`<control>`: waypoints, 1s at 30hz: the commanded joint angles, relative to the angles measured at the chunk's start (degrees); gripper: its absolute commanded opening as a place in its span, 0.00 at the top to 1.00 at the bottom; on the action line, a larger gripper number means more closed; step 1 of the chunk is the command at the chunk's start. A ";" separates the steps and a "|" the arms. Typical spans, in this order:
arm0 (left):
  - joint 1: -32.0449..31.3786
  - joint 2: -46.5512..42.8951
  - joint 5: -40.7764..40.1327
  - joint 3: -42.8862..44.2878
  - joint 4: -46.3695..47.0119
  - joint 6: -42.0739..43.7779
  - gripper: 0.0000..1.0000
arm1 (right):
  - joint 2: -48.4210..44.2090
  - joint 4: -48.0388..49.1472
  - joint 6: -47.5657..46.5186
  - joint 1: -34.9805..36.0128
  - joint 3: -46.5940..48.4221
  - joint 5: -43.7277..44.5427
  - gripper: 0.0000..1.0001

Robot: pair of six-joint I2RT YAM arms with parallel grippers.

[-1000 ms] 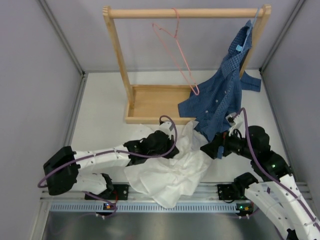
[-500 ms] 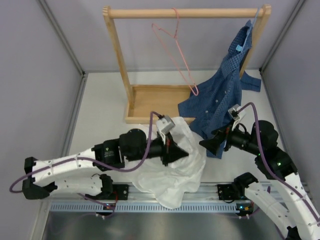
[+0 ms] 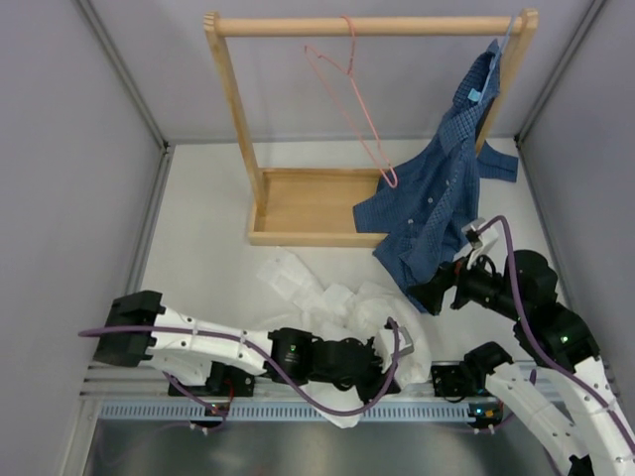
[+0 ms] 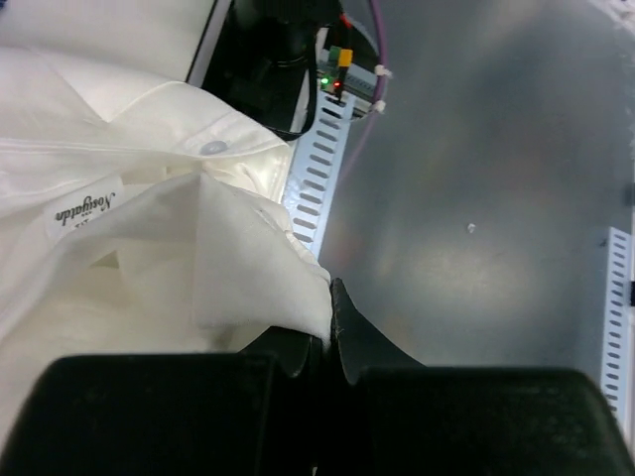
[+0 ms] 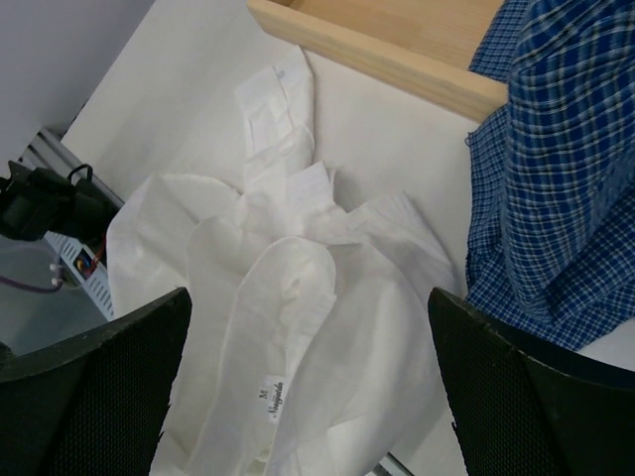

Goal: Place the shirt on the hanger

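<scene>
The white shirt (image 3: 337, 302) lies crumpled on the table in front of the wooden rack; its collar with a label shows in both wrist views (image 4: 149, 228) (image 5: 298, 297). My left gripper (image 3: 390, 365) is low at the table's near edge, shut on a fold of the shirt's fabric (image 4: 332, 297). Just to the right of the shirt, my right gripper (image 3: 422, 293) hovers by the blue shirt's lower end, open and empty (image 5: 313, 377). The pink wire hanger (image 3: 352, 99) hangs by its hook from the wooden rail, apart from both grippers.
A wooden rack (image 3: 233, 109) with a tray base (image 3: 308, 203) stands at the back. A dark blue checked shirt (image 3: 442, 188) hangs from its right post and drapes onto the table beside my right gripper (image 5: 556, 149). A metal rail (image 4: 317, 169) runs along the near edge.
My left arm has swung down to the near edge with the shirt's fabric pinched, dragging the shirt forward and stretching it out. The right gripper stayed open and rose slightly.
</scene>
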 commanded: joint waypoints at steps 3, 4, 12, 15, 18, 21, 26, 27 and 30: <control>-0.60 -3.35 2.75 -7.96 5.82 -3.65 1.00 | 0.74 2.47 1.65 0.80 -3.86 -9.48 0.04; -0.86 -4.31 1.71 -9.47 5.90 -6.45 1.00 | 1.53 3.62 2.00 0.80 -6.22 -11.50 0.07; -1.21 -12.40 -15.88 -21.43 -4.21 -28.61 1.00 | 10.14 11.35 6.22 11.42 -12.13 -4.24 0.19; -1.30 -11.36 -15.53 -21.88 -2.27 -28.54 1.00 | 16.72 14.17 8.06 22.05 -11.34 5.67 0.20; -1.30 -9.86 -15.61 -20.12 -2.36 -27.84 1.00 | 24.19 13.83 10.00 30.32 -8.71 19.74 0.22; -1.30 -8.89 -15.87 -19.59 -2.53 -27.57 1.00 | 29.39 15.75 10.71 31.65 -7.73 25.48 0.29; -1.30 -11.61 -18.07 -20.38 -4.99 -28.97 1.00 | 33.79 19.35 10.80 31.74 -7.82 27.85 0.42; -1.30 -13.61 -18.68 -20.90 -6.56 -29.93 1.00 | 33.79 20.14 10.62 31.74 -7.82 27.68 0.52; -1.30 -18.97 -23.24 -19.78 -11.39 -32.39 1.00 | 31.69 18.49 10.18 32.18 -5.73 31.34 1.00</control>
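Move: The white shirt's raised fold that the right fingers will shut on lies about 8 cm to that hand's left, neither ahead nor back, and some 17 cm below. The blue shirt's hem is about 8 cm ahead and 1 cm right, and the rack base's near right corner 15 cm ahead and 7 cm left, both on the table. From the left hand, the shirt's middle is roughly 12 cm ahead, 8 cm left and 11 cm below; that fold is 16 cm straight ahead, 8 cm below. The white shirt, its near edge still pinched by the left hand, is lowered and drawn about 10 cm to the left. Meanwhile the open right hand sinks towards the fold and goes left, first easing back, then forward again, its fingers tipping some 30 degrees more steeply down; at the bottom they close and pinch the cloth. ##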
